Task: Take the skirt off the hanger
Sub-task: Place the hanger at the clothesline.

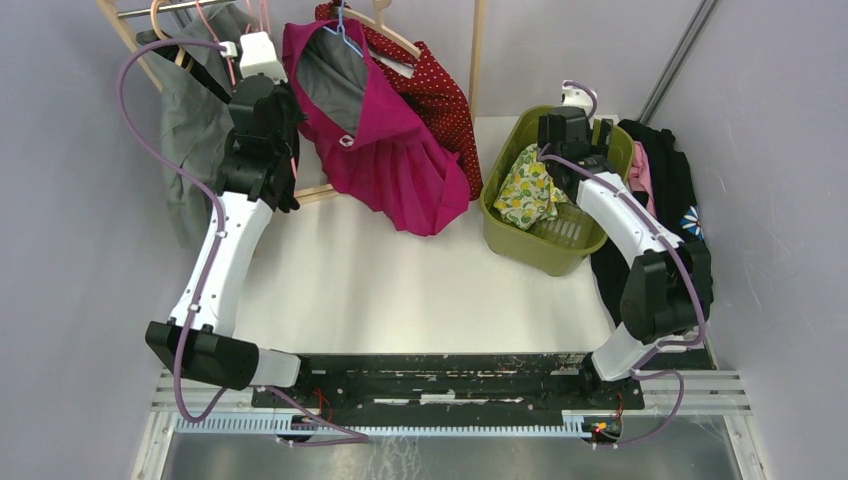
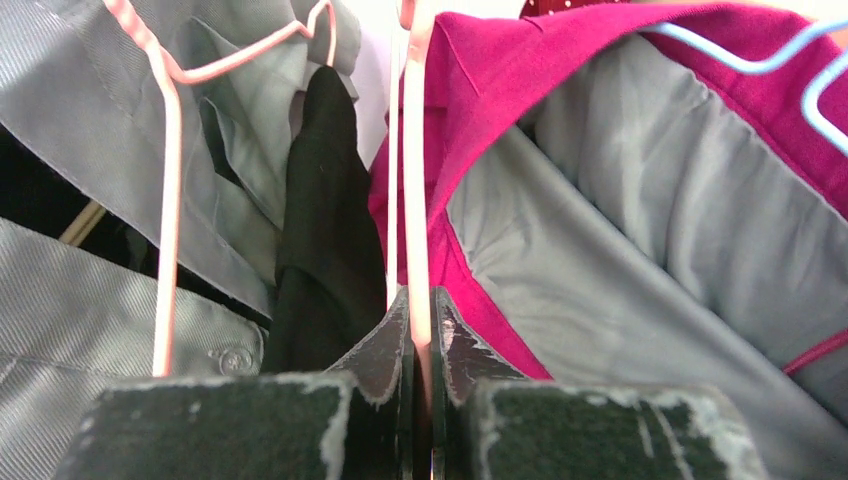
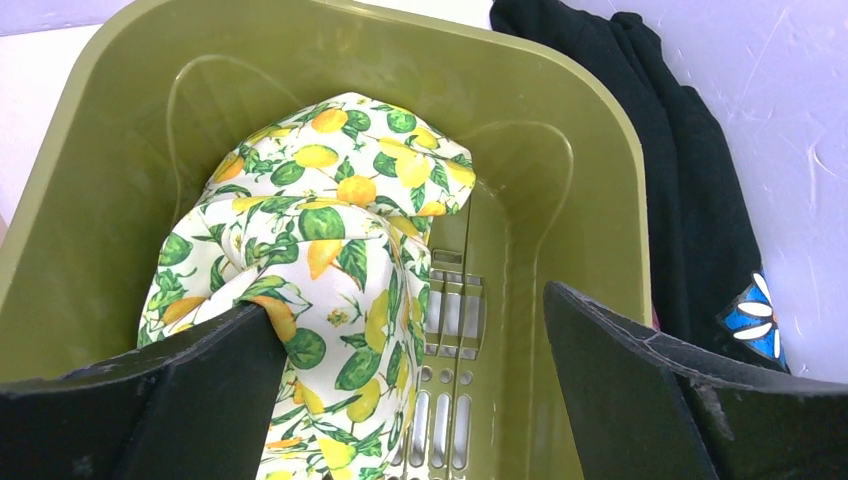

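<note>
The skirt is magenta with a grey lining and hangs on the rack at the back, its waist gaping open. A light blue hanger shows inside the waist. My left gripper is shut on the thin upright wire of a pink hanger, right against the skirt's waistband. I cannot tell which of the two hangers carries the skirt. My right gripper is open low over the green basket. Its left finger touches a lemon-print cloth lying there.
Grey garments hang on another pink hanger left of the skirt. A red polka-dot garment hangs behind it on the wooden rack. A black garment lies right of the basket by the wall.
</note>
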Robot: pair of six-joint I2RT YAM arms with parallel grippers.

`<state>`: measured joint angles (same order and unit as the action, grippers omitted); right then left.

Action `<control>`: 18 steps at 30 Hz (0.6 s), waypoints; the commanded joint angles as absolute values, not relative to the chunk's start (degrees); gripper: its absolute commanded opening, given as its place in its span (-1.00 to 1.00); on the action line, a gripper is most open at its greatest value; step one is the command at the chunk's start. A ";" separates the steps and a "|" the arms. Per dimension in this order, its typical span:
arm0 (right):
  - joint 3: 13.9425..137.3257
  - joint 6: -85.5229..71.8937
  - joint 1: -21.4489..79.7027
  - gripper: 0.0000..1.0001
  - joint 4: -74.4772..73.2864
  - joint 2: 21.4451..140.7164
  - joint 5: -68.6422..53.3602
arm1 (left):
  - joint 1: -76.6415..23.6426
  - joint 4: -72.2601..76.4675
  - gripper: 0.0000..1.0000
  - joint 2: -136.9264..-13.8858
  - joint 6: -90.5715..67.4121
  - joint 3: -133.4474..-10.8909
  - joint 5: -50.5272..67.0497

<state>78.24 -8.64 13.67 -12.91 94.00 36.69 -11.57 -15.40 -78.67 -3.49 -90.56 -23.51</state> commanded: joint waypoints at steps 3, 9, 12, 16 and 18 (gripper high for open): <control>80.83 -8.30 13.89 1.00 -10.45 95.91 37.19 | -8.50 -8.80 -0.94 -81.44 -2.86 -93.45 -22.34; 81.64 -8.35 13.89 1.00 -10.74 96.77 35.99 | -6.28 -6.94 -0.94 -83.58 -3.86 -93.50 -20.29; 81.57 -8.29 13.84 1.00 -10.69 96.84 35.58 | -5.76 -4.92 -0.94 -84.43 -3.86 -93.60 -19.36; 81.37 -8.27 13.90 0.99 -10.86 96.52 35.60 | -5.33 -4.35 -0.94 -86.21 -4.49 -94.56 -18.66; 81.15 -8.05 13.89 1.00 -10.90 96.20 35.71 | -5.02 -4.72 -0.94 -86.81 -5.17 -94.26 -18.45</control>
<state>78.74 -8.62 13.67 -12.60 96.95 35.81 -5.67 -9.34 -85.86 -3.55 -91.64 -19.90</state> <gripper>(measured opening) 0.996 0.072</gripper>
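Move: The left gripper still holds the bare pink hanger. The clothesline rod it goes to lies roughly 10 cm ahead, 3 cm left and 10 cm above that hand. Another pink hanger hangs about 6 cm left and 2 cm ahead of the hand; the magenta skirt's middle is some 15 cm right, 8 cm back and 15 cm lower. From the right hand, the rod spot is around 54 cm left, 17 cm ahead and 30 cm up. Bring the left gripper about 5 cm forward and 3 cm left, carrying the pink hanger in a closed pinch towards the clothesline rod, between the other pink hanger and the magenta skirt; after a slight early rise, let it sink about 2 cm. Meanwhile lower the wide-open right gripper about 2 cm over the bin. ##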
